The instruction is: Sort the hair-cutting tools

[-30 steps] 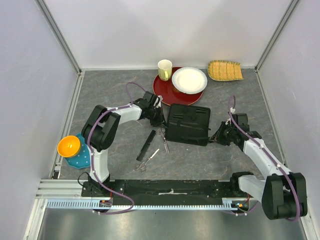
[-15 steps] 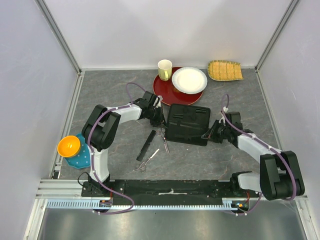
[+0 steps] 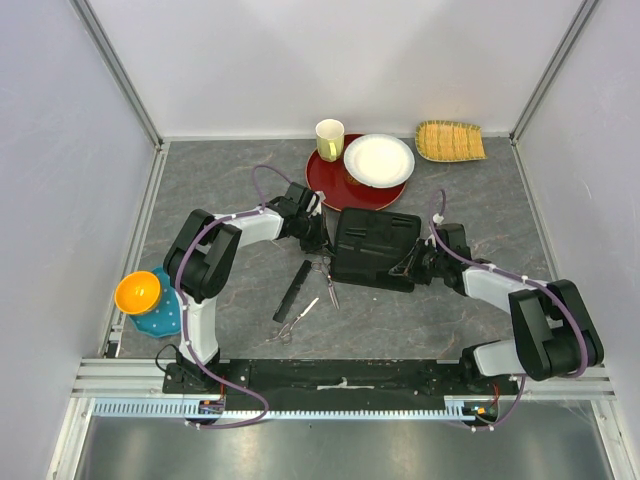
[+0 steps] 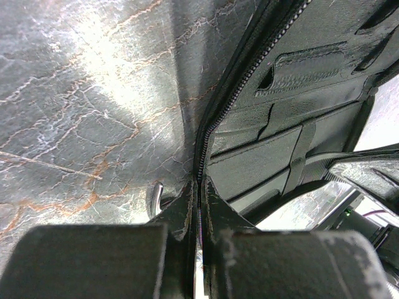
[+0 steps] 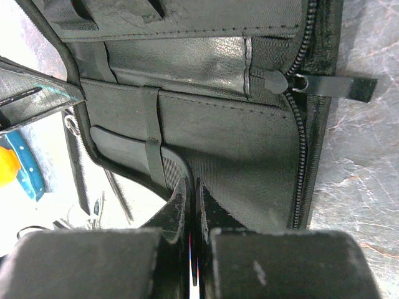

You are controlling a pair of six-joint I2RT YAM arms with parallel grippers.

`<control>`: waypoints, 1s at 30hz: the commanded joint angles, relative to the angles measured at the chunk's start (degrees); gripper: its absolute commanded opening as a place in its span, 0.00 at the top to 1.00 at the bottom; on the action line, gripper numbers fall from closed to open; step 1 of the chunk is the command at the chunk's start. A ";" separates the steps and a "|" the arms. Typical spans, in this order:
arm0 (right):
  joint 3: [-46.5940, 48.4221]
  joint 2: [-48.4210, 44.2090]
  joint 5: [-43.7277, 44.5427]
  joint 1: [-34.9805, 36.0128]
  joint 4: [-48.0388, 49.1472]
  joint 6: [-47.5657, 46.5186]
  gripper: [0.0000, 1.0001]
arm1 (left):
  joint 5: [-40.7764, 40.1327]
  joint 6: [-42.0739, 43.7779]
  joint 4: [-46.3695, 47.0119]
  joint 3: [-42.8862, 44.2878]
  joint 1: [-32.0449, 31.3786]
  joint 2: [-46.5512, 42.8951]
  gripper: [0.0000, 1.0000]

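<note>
The open black case (image 3: pixel 375 248) lies mid-table. My left gripper (image 3: pixel 322 236) is shut on the zipper edge at the case's left side; in the left wrist view that gripper (image 4: pixel 199 184) pinches the zipper line of the case (image 4: pixel 299 81). My right gripper (image 3: pixel 412 264) is at the case's right edge, shut (image 5: pixel 192 184) on a thin black comb-like tool (image 5: pixel 131 149) whose far end lies under an elastic strap (image 5: pixel 151 134) inside the case (image 5: pixel 224 68). A long flat black comb (image 3: pixel 293 290) and two silver scissors (image 3: pixel 326 276) (image 3: pixel 293 322) lie on the table left of the case.
Behind the case stands a red tray (image 3: pixel 322 178) holding a white plate (image 3: pixel 378 158) and a yellow cup (image 3: pixel 329 138). A woven basket (image 3: pixel 450 141) sits at the back right. An orange bowl (image 3: pixel 139 292) rests on a blue dish (image 3: pixel 165 318) at the left edge.
My right gripper has moved left with the thin black tool, from beside the case to over its right edge. The left arm and the case have stayed put.
</note>
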 commanded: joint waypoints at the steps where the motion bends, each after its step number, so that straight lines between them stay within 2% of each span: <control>1: -3.04 0.52 5.45 0.85 1.54 0.87 0.99 | 2.78 -1.21 -0.19 0.20 -1.86 1.60 0.97; 3: -3.40 0.34 6.42 0.94 0.41 0.79 0.98 | 2.34 -1.30 -0.54 0.12 -1.86 1.61 0.97; 6: -3.13 -0.27 8.35 0.94 -1.71 0.78 0.82 | 1.90 -1.39 -0.98 0.03 -1.86 1.95 0.97; 7: -3.22 -0.79 8.88 0.85 -3.46 0.70 0.68 | 1.90 -1.30 -1.24 0.11 -1.86 2.04 0.97; 10: -3.83 -3.69 11.25 0.85 -6.89 1.49 0.48 | 1.11 -1.04 -2.30 0.64 -1.86 2.39 0.97; 13: -5.15 -7.73 12.48 0.76 -9.62 2.36 0.38 | 0.15 -0.51 -3.53 1.17 -1.86 2.40 0.97; 16: -5.95 -10.72 13.45 0.15 -12.34 2.28 0.34 | 0.06 -0.24 -3.79 1.17 -1.86 2.13 0.97; 23: -2.88 -17.05 17.93 -0.82 -22.62 0.88 0.33 | 0.85 -0.07 -3.79 1.26 -1.86 1.69 0.96; 30: 5.91 -21.01 21.28 -0.82 -30.45 -1.50 0.40 | 2.95 0.11 -3.36 1.43 -2.30 1.17 0.97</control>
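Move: The right fingers still hold the end of the comb, whose middle is about 6 cm to their left, level fore and aft, tucked into the case's near pocket; the case's middle lies some 4 cm left and 5 cm ahead of them. The scissors lie about 15 cm left and 3 cm back. For the left hand, shut on the case's left edge, the case's middle is about 11 cm right, and the scissors are some 7 cm back. To the right and back, some 7 cm in all, goes the right hand once its fingers have opened wide and let go of the comb; it rises about 1 cm and turns roughly 20 degrees, left side dropping and swinging clockwise. The left hand keeps its pinch on the case's left edge, holding still until near the end, then drawing back and right about a centimetre. ##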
